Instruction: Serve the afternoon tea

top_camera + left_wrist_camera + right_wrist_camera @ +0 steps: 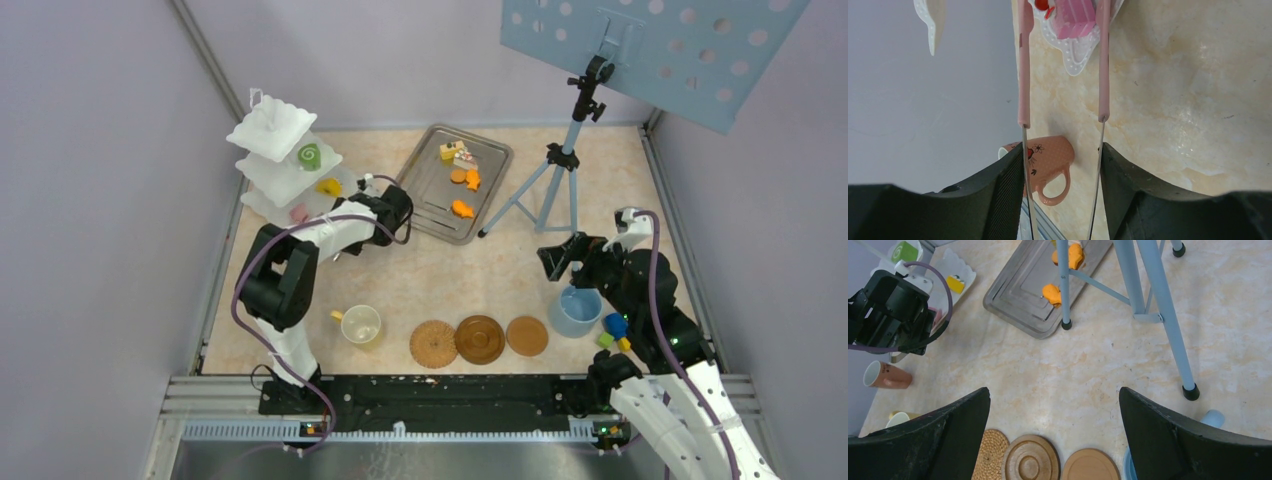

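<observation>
The white three-tier stand (268,135) stands at the far left with a green swirl roll (309,156), a yellow wedge (328,186) and a pink slice (1075,20) on its tiers. My left gripper (366,202) is shut on pink tongs (1023,75), whose arms straddle the pink slice on the bottom tier. Orange biscuits (462,208) lie on a metal tray (430,190). Three brown coasters (480,339) lie in a row at the front. A yellow cup (361,323) and a blue cup (576,310) stand upright. A pink cup (1045,162) lies on its side. My right gripper (1054,395) is open and empty between the tripod and the blue cup.
A blue tripod (560,170) holding a perforated board stands between the tray and my right arm. Blue, green and yellow blocks (614,333) sit beside the blue cup. Grey walls close in the table on three sides.
</observation>
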Motion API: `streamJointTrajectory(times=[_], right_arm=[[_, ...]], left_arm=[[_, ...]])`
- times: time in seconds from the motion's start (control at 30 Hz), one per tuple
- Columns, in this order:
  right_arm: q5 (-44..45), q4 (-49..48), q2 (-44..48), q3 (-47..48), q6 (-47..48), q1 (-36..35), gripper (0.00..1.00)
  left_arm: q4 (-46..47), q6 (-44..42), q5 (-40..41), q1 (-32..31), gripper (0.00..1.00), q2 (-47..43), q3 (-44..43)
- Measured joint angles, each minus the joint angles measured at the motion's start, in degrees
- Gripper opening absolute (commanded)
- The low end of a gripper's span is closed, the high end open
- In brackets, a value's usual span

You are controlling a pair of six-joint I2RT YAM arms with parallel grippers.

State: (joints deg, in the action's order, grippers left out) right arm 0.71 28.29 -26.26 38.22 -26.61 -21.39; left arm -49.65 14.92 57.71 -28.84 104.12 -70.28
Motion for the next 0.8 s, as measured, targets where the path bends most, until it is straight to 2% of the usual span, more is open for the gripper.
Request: streamJointTrajectory(times=[0.27, 0.5, 0.67, 0.8], right_arm=[[0.00, -0.04, -0.07, -0.37, 0.00, 0.00, 0.98], [0.00, -0.04, -0.07, -0.37, 0.00, 0.00, 0.98], [0.00, -0.04, -0.15, -0.37, 0.00, 0.00, 0.98], [0.00, -0.04, -0.17, -0.37, 0.00, 0.00, 0.98]], left_arm=[[-0.42, 0.20, 0.20, -2.05, 0.60, -0.17, -0.13], [-3.85, 2.25, -0.92, -7.48, 0.59, -2.12, -4.07], [-4.04, 2.97, -6.01, -11.10, 0.58, -3.63, -9.29], [0.17, 2.01, -14.97, -12.13, 0.58, -5.97, -11.82]])
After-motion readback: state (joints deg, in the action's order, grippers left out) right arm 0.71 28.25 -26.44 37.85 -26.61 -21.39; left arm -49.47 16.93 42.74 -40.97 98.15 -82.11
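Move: The left hand holds the open tongs just clear of the three-tier stand. The metal tray they go towards has its middle about 31 cm to the hand's right, 12 cm ahead and 10 cm lower. The released pink cake is some 5 cm ahead, 3 cm left and 7 cm down, the yellow cake 11 cm ahead and 4 cm right at like height. From the idle right hand the tray lies about 23 cm ahead, 27 cm left and 23 cm below. With the tongs still gripped and their tips staying open, the left hand eases to its right at first, then speeds up and sweeps some 13 cm right, away from the pink cake and the stand towards the metal tray, climbing about 5 cm on the way. As it goes, the wrist tips the fingers more steeply down by some 25 degrees while swinging clockwise about 15 degrees. ##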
